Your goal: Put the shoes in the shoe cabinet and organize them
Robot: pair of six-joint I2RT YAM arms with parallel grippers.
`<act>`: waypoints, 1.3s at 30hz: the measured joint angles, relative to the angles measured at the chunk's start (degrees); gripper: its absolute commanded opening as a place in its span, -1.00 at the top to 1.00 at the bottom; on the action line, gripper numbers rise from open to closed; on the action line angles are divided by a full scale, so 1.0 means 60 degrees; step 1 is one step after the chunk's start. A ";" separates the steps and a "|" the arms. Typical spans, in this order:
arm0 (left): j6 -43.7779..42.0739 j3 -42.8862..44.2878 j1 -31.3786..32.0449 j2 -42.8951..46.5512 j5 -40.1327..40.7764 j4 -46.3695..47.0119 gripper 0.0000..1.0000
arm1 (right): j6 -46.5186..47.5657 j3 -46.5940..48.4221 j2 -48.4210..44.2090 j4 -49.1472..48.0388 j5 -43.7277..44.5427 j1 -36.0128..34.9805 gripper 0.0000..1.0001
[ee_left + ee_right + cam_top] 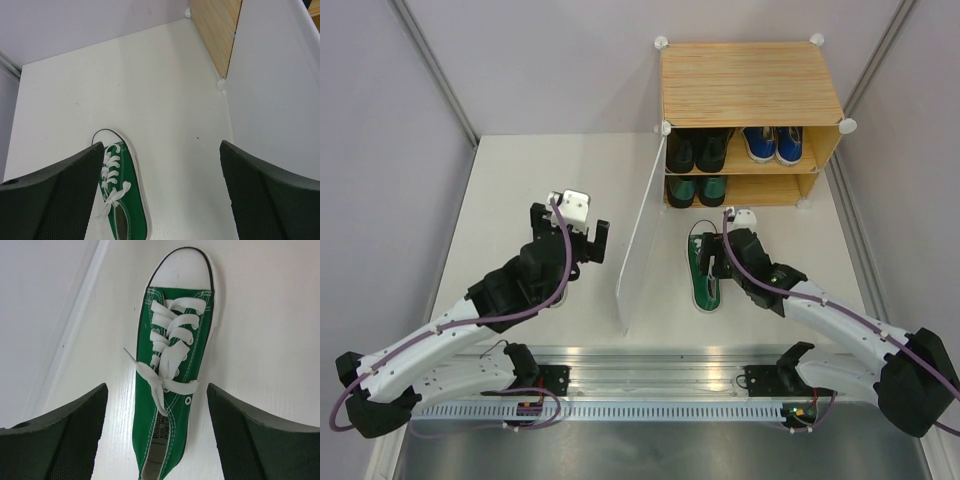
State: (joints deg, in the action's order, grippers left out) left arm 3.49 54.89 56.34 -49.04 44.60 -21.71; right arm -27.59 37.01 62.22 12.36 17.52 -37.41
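One green white-toed sneaker (703,285) lies on the table in front of the shoe cabinet (750,80), toe toward it. My right gripper (715,257) hovers over this sneaker (170,340), open, a finger on each side with gaps to the shoe. A second green sneaker (122,200) lies below my left gripper (161,145), near its left finger; the arm hides it from above. My left gripper (570,225) is open and empty, left of the door. Black shoes (695,150) and blue sneakers (772,143) stand on the upper shelf, dark green shoes (698,190) on the lower.
The cabinet's translucent white door (638,240) stands open, reaching toward the near edge between the two arms. In the left wrist view the door (272,100) fills the right side, with the wooden cabinet wall (217,30) behind it. Grey walls enclose the table.
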 measured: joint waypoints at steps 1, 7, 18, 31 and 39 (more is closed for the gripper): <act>0.0000 0.0000 0.0000 0.0000 -0.0026 0.0000 -0.96 | -0.0146 -0.0146 -0.0062 -0.0040 -0.0098 -0.0015 -0.67; 0.0000 0.0000 0.0000 -0.0004 -0.0026 0.0000 -0.96 | -0.0998 -0.1209 -0.0080 -0.0219 -0.0211 -0.0149 -0.54; 0.0000 0.0000 0.0000 -0.0164 -0.0036 -0.0004 -0.95 | -0.1566 -0.1723 0.0069 -0.0765 -0.0306 -0.0182 0.39; -0.0018 -0.0004 0.0000 -0.0313 -0.0033 -0.0011 -0.95 | -0.1177 -0.1490 -0.0080 -0.0270 0.0510 0.0350 0.99; -0.0018 -0.0004 0.0000 -0.0313 -0.0109 -0.0080 -0.95 | -0.0393 -0.1373 -0.1166 0.0393 0.0856 0.2062 0.99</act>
State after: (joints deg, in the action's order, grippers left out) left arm 3.38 54.87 56.34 -50.92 43.94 -22.20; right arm -29.95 28.77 55.22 14.72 22.65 -25.04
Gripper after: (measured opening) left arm 0.976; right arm 0.020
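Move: The green sneaker lies almost right under my right hand, toe outward, its middle level with the hand, about 1 cm left and 8 cm below. The white door panel stands some 15 cm left and 3 cm ahead of this hand; the dark green shoes on the bottom shelf are about 26 cm ahead and 1 cm left, the free shelf space 27 cm ahead and 18 cm right. From my left hand the sneaker is about 28 cm right, 2 cm ahead and 27 cm below. My right hand sinks about 6 cm while drawing back some 3.5 cm, fingers wide open, and shuts them on the sneaker's opening edge just behind the laces. Keeping that pinch, I pull the shoe away from the door panel, roughly 8 cm to the right, rising about 3 cm and easing a little forward, the wrist turning some 15 degrees clockwise. ##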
